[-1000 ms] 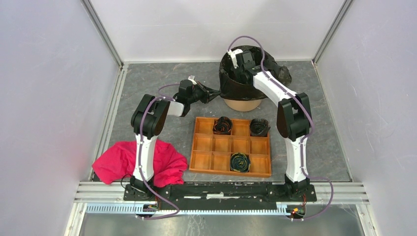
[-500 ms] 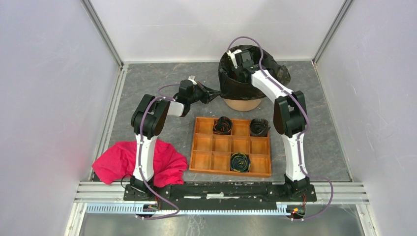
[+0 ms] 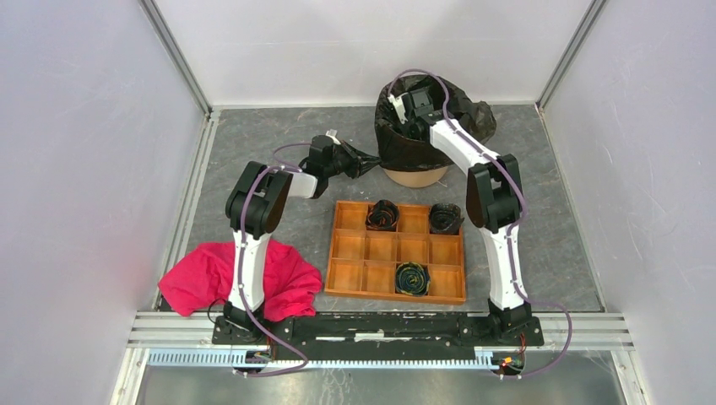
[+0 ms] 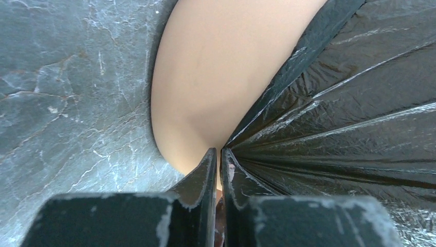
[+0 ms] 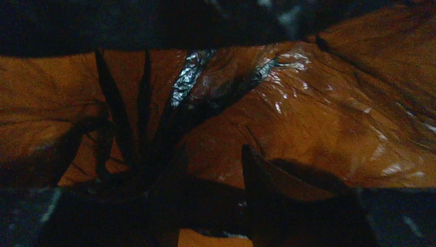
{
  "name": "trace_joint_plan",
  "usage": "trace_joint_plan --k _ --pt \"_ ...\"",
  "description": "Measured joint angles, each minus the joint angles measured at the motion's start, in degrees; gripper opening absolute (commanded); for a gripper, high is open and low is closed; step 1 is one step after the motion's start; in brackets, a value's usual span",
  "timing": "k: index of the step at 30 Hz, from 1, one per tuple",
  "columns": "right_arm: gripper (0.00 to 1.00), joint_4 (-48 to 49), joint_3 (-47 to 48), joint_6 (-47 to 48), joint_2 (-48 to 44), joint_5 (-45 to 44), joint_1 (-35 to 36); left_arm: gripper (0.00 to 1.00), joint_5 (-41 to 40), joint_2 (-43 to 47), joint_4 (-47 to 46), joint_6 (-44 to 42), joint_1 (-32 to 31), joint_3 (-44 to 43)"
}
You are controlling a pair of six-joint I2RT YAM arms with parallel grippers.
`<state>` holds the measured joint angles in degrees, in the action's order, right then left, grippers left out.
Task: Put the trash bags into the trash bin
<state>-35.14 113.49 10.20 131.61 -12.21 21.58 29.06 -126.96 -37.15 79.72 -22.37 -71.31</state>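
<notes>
The trash bag (image 3: 404, 145), glossy black film, lies draped over and into the trash bin (image 3: 415, 178), a round tan bucket at the back of the table. My left gripper (image 3: 353, 160) sits just left of the bin, shut on a pinch of the bag's edge. In the left wrist view the pleated film (image 4: 349, 103) fans out from my left gripper's (image 4: 218, 154) tips beside the bin's wall (image 4: 205, 77). My right gripper (image 3: 411, 114) reaches down inside the bin. In the right wrist view my right gripper (image 5: 211, 167) is open, facing film (image 5: 319, 103) lit orange from behind.
A flat wooden tray (image 3: 371, 253) of square compartments lies in front of the bin, holding three small dark rolls (image 3: 382, 215). A red-pink cloth (image 3: 203, 278) is heaped by the left arm's base. Walls enclose the table on three sides.
My right gripper's jaws have spread wider inside the bin, and the right arm shifted slightly left. The bag has puffed up at the bin's far rim. The left arm has stayed put.
</notes>
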Motion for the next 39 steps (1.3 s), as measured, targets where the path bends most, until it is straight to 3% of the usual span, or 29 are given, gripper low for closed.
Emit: trace_joint_plan --k 7,14,21,28,33,39 --pt "0.78 -1.4 0.3 -0.5 -5.8 1.9 0.0 0.45 -0.2 1.2 3.7 -3.8 0.1 0.6" --pt "0.97 -2.4 2.5 -0.7 -15.5 1.7 -0.2 0.67 -0.4 10.5 6.5 -7.0 0.8 8.1" --pt "0.98 -2.6 2.0 -2.1 -24.8 0.6 -0.4 0.77 2.1 19.9 7.1 -7.7 4.3 17.1" --pt "0.98 0.2 -12.6 -11.5 -38.7 -8.2 -3.1 0.84 4.1 33.0 16.6 -14.1 9.1 18.8" --pt "0.98 1.2 -19.2 -20.7 -39.1 -12.7 -4.3 0.86 4.5 39.5 26.2 -23.4 9.0 12.6" --pt "0.98 0.1 -19.6 -30.6 -33.6 -16.3 -4.2 0.88 4.4 43.7 33.3 -32.2 9.0 9.4"
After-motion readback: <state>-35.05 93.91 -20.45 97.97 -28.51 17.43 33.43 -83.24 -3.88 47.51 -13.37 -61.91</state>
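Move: The left fingers still pinch the trash bag's near-left edge at their tips; the trash bin's middle is about 4 cm ahead of that hand, 10 to its right and a few higher, with the tray's left roll some 15 cm back and 2 right. The right hand is down inside the bagged bin, whose middle is roughly 2 cm back and 6 left of it; the bag's right flap lies about 5 cm back, 7 right and 12 up. The left hand opens wide and lets go of the bag's edge, dipping slightly, then drawing back and left away from the bin and climbing about 17 cm while its fingers tip upward. The right hand, already empty, opens fully as it rises some 25 cm out of the lined bin, swings back and right over the bag's right side while turning about 35 degrees clockwise, and then sinks roughly 9 cm beside the loose right flap with its fingers spread. ##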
